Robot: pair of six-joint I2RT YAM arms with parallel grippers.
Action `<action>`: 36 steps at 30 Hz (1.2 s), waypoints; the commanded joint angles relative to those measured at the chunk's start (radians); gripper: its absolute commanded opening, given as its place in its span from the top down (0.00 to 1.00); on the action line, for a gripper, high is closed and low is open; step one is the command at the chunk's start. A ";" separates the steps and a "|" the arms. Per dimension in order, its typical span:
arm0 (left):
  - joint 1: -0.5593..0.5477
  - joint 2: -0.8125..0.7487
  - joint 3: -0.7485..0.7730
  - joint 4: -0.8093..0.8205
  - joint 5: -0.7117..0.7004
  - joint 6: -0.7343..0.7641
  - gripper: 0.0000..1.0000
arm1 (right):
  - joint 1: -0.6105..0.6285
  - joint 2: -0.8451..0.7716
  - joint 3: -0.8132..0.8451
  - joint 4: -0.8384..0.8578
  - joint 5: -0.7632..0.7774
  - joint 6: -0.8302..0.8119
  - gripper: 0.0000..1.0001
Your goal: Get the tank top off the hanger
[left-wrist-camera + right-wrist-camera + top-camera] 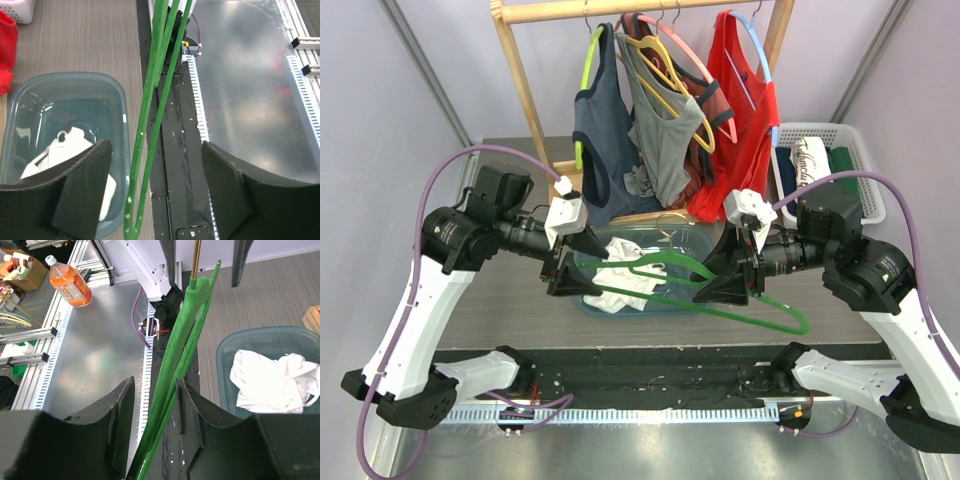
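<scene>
A bare green hanger (720, 305) hangs level in the air over the table's front edge, between my two grippers. My right gripper (730, 285) is shut on the hanger's two bars (185, 325), which run up between its fingers (122, 410). My left gripper (157, 170) stands open around the hanger's looped end (150, 100), and neither finger touches it. The white tank top (620, 265) lies crumpled in the translucent blue bin (588, 300), off the hanger. Both wrist views also show the tank top (60, 150) (270, 380) inside the bin (120, 100) (225, 345).
Behind the bin stands a wooden clothes rack (520, 90) with navy (600, 140), grey (665, 130) and red (740, 110) tops on coloured hangers. A white basket (850, 140) of folded clothes sits at the back right. An orange bottle (70, 285) lies off the table.
</scene>
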 commanded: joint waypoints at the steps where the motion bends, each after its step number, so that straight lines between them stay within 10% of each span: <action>1: 0.003 0.015 0.018 0.011 0.072 -0.011 0.38 | -0.001 -0.013 0.003 0.071 -0.033 -0.004 0.99; 11: 0.004 0.027 0.016 0.006 0.127 -0.040 0.69 | -0.001 -0.004 0.017 0.105 -0.019 -0.027 0.99; 13: 0.004 0.026 0.016 0.005 0.127 -0.042 0.97 | 0.000 -0.004 0.009 0.114 -0.007 -0.020 0.99; 19: 0.004 0.021 0.027 0.003 0.092 -0.048 1.00 | -0.001 -0.027 -0.020 0.128 0.106 -0.011 0.98; 36: 0.084 -0.135 0.050 -0.034 -0.086 -0.051 1.00 | 0.000 -0.208 -0.037 0.223 0.694 -0.012 0.20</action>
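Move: The green hanger, held midway by the right hand, already has its left end between the left hand's open fingers, about 1 cm forward of the hand point. From the right hand that end is some 22 cm left and about 1 cm ahead. The white tank top lies about 5 cm right of the left hand, 17 cm ahead and 33 cm below; the blue tub's middle is 11 cm right, 18 cm ahead, equally low. The left fingers shut on the hanger's left end, the hand almost still, then draw it some 2 cm left and 2 cm up. The right hand keeps its hold at first, then sweeps about 6 cm forward and 4 cm to the right, away from the left hand, rising slightly and turning some 30 degrees clockwise as its fingers open and release the bars. ##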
